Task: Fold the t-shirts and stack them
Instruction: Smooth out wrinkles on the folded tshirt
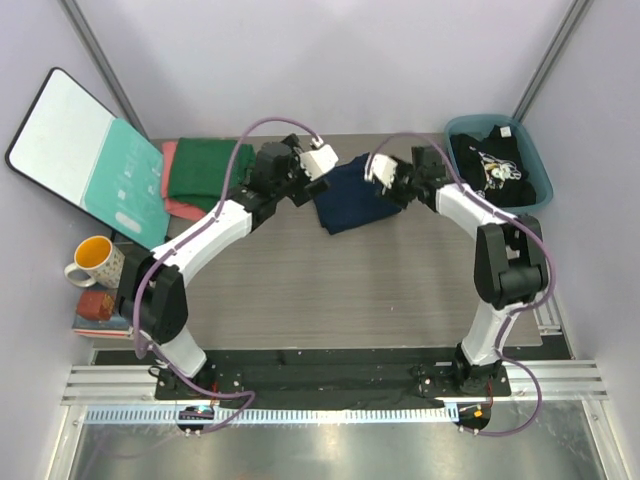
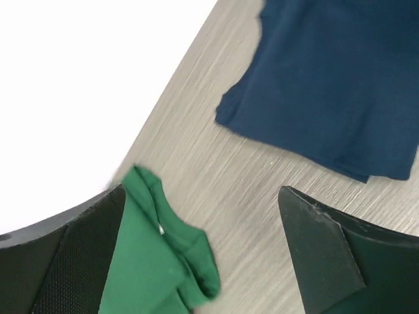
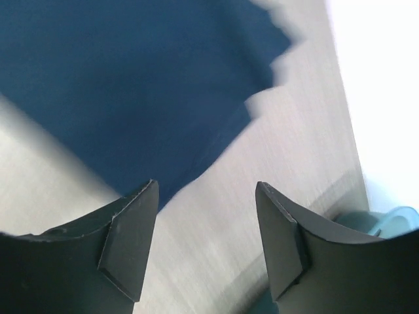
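Note:
A folded navy blue t-shirt [image 1: 350, 198] lies at the back middle of the table, between my two grippers. My left gripper [image 1: 312, 172] hovers at its left edge, jaws wide open and empty. In the left wrist view the navy t-shirt [image 2: 327, 85] is ahead of the gripper [image 2: 201, 191]. A dark green t-shirt [image 2: 157, 261] shows by the left finger. That green t-shirt [image 1: 205, 168] rests on a salmon-pink one [image 1: 170, 190] at the back left. My right gripper [image 1: 392, 180] stands open over bare table at the navy t-shirt's right edge [image 3: 131, 78], holding nothing [image 3: 206, 186]. A black printed t-shirt [image 1: 495, 165] lies in the bin.
A teal bin [image 1: 540, 170] stands at the back right, and its rim [image 3: 386, 219] shows in the right wrist view. A teal-and-white board [image 1: 90, 150] leans at the back left. A yellow mug [image 1: 95, 262] and stacked books [image 1: 100, 312] sit on the left edge.

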`<act>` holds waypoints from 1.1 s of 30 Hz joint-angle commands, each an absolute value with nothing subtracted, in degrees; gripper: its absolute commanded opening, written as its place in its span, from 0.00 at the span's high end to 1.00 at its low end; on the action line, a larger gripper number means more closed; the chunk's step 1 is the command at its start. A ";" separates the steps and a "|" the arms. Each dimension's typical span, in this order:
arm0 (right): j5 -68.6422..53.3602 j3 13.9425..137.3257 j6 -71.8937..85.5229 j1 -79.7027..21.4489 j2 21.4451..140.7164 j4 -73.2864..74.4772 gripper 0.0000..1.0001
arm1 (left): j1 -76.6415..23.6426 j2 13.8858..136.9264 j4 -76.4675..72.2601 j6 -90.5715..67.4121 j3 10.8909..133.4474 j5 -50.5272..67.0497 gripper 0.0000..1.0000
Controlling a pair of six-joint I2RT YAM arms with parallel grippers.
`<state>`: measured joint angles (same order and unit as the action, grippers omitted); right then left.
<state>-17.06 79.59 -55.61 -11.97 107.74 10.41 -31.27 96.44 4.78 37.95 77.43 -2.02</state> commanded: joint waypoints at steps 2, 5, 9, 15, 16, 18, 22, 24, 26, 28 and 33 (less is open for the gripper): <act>-21.79 63.50 -81.34 -14.40 97.66 13.89 0.30 | -26.90 97.73 11.23 22.61 76.29 -5.72 0.00; -23.20 58.21 -87.08 -16.86 94.05 13.01 0.29 | -26.54 98.35 12.12 19.61 76.72 -6.07 0.00; -22.85 55.29 -89.21 -20.73 92.99 10.91 0.29 | -26.46 100.89 17.64 12.85 81.89 -4.84 0.00; -19.08 53.44 -84.83 -26.62 97.46 -2.26 0.30 | -24.17 107.05 21.88 5.28 87.45 2.54 0.00; -18.29 53.44 -84.29 -28.28 98.25 -4.20 0.30 | -23.91 107.49 20.93 4.40 87.36 2.81 0.00; -16.27 53.35 -82.45 -29.70 100.80 -10.00 0.30 | -23.47 108.80 20.22 3.43 86.92 3.77 0.00; -15.03 55.37 -80.95 -31.90 104.49 -11.16 0.31 | -22.50 109.60 18.99 4.21 85.00 7.20 0.00; -14.51 56.42 -80.68 -32.43 106.34 -11.51 0.32 | -22.41 109.08 16.18 9.65 81.49 7.91 0.00; -13.80 57.30 -80.60 -32.96 107.57 -12.39 0.32 | -22.41 107.58 12.59 17.70 76.93 8.70 0.00; -12.48 57.83 -80.07 -33.31 109.24 -13.44 0.32 | -22.41 106.36 10.21 23.00 73.93 8.70 0.00; -10.90 60.47 -79.28 -33.66 111.44 -13.45 0.33 | -21.36 106.96 10.86 21.51 73.02 10.35 0.00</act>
<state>-12.95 58.24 -81.28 -33.21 109.34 -12.78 -22.35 109.65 13.17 21.45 70.74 6.92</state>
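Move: The folded navy t-shirt's middle lies about 11 cm left of the right hand, 1 cm back and 10 cm below; the blue bin stands some 20 cm to that hand's right and 5 cm farther out. From the left hand the t-shirt is about 11 cm right, 2 cm ahead and 19 cm down, with the green stack some 20 cm left and 6 cm ahead. Right hand swings back, then some 15 cm left to the t-shirt's near-left corner; left hand sinks 19 cm. ##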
